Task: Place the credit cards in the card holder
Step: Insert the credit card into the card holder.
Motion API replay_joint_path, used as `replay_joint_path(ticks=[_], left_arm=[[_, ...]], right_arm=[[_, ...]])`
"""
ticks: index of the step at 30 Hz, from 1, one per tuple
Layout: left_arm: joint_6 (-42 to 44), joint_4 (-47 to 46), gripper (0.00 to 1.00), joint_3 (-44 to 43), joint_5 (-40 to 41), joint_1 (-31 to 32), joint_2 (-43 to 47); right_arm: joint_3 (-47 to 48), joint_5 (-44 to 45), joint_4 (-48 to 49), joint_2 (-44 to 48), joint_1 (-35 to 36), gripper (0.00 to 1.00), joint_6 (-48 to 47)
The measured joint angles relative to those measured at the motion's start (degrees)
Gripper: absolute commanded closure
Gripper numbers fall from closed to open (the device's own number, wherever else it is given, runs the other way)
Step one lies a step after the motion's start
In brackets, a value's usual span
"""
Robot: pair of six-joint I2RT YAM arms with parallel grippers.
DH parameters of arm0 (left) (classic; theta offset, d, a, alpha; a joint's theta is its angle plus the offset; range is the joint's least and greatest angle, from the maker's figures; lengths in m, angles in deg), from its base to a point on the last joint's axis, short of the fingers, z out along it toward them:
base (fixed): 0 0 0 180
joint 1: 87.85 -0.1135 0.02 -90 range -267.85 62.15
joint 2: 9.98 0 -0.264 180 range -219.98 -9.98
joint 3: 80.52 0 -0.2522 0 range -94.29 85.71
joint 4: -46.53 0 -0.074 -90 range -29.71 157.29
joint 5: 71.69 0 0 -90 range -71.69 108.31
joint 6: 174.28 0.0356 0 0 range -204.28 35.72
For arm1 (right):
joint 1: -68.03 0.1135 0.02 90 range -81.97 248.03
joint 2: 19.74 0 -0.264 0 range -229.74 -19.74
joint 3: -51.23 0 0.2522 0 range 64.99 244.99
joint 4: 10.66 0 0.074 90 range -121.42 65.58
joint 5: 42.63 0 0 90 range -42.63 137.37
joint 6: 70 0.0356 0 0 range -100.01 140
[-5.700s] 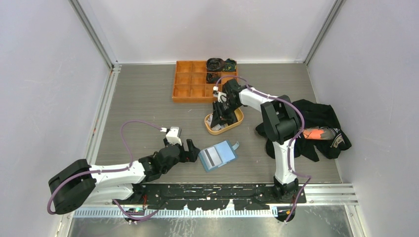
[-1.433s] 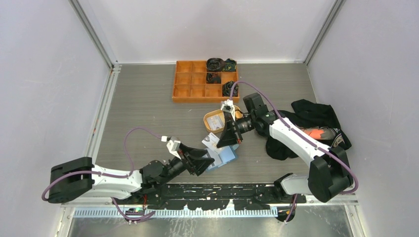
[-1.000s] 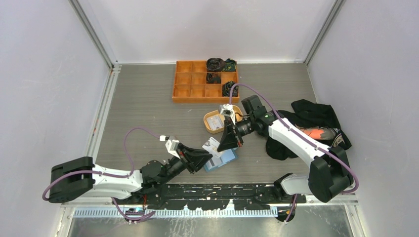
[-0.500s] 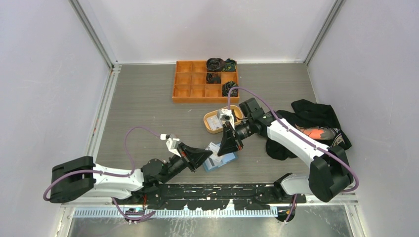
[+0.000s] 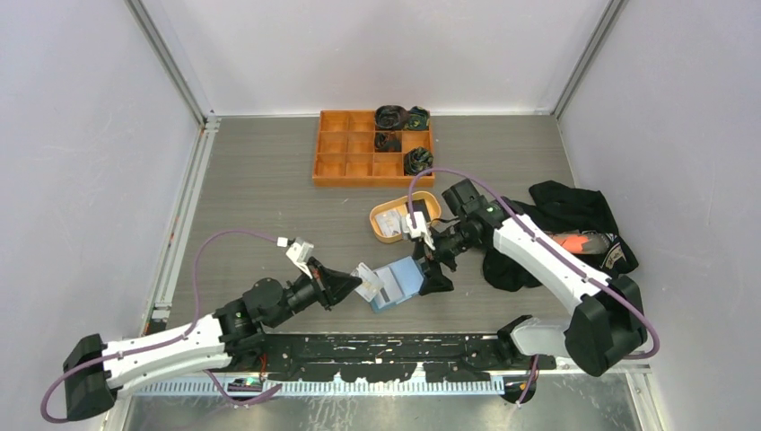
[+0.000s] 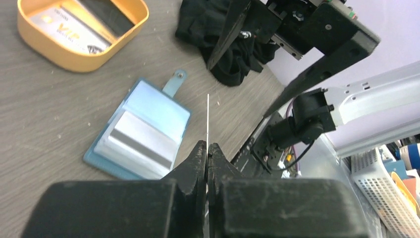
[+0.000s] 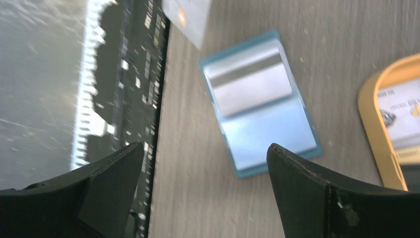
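The blue card holder point(image 5: 398, 282) lies open on the table, grey slots up, also in the left wrist view point(image 6: 143, 130) and the right wrist view point(image 7: 262, 106). My left gripper point(image 5: 348, 284) is shut on a white credit card point(image 5: 366, 280), held just left of the holder above the table. That card shows edge-on point(image 6: 207, 116) between the jaws point(image 6: 207, 145) and as a pale corner point(image 7: 185, 15). My right gripper point(image 5: 434, 262) hangs open over the holder's right end, empty point(image 7: 205, 146). More credit cards point(image 5: 392, 222) lie in the tan dish point(image 5: 429, 208).
An orange compartment tray point(image 5: 345, 166) with dark bundles stands at the back. Black clothing point(image 5: 574, 229) is heaped at the right, beside my right arm. The tan dish point(image 6: 49, 57) holds a white card point(image 6: 69, 27) and a black card point(image 6: 106, 15). The arms' base rail runs along the near edge.
My right gripper has opened and let go of the white card. My left gripper has shut on it and drawn back to the left with it.
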Motion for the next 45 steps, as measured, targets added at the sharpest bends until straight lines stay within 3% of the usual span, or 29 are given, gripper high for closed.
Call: replay_joint_path(ticks=[3,7,11,17,25,33,45], left_arm=[[-2.1,9.9,1.00,-0.9,-2.9,-2.4,5.0],[-6.1,11.5,1.00,-0.4,-6.9,-5.4,4.3],[-10.1,8.4,1.00,-0.1,-10.6,-7.0,-4.8],[-14.4,-3.3,1.00,-1.1,-17.2,-8.1,-25.1],[-19.5,-19.3,1.00,-1.9,-21.9,-12.2,-37.3],[-22.1,-20.3,1.00,-5.5,-22.1,-13.7,-40.6],[-25.9,-24.2,1.00,-6.8,-24.0,-15.7,-50.3]], right_arm=[[-2.7,6.0,1.2,1.8,0.0,0.00,-2.7],[-5.7,10.3,1.9,3.5,0.0,0.00,-5.9],[-9.0,11.8,2.6,4.0,0.0,0.01,-14.4],[-12.6,15.1,2.6,1.6,1.0,0.02,-23.2],[-13.9,22.0,10.4,-1.8,3.0,0.14,-22.2],[-13.9,28.8,15.6,-6.2,5.7,0.22,-19.4],[-13.8,30.5,16.0,-8.7,9.5,0.40,-19.4]])
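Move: The open card holder lies about 9 cm to the right of the left hand, which already holds a card, and 4 cm ahead and some 15 cm below. From the empty right hand it is about 5 cm ahead, 4 cm to the left and 13 cm below, with the held card about 11 cm to that hand's left and slightly higher. The yellow tray stands some 18 cm beyond the card holder and 2 cm farther right. Down by about 10 cm goes the left hand, first sinking, then edging forward with a slight rise before sinking again, ending also some way right; still gripping the card, it tips about 35 degrees downward and brings the card over the card holder. The right hand sinks about 13 cm, drifting right and forward, to the holder's right-hand edge, its wide-open fingers closing partway. ##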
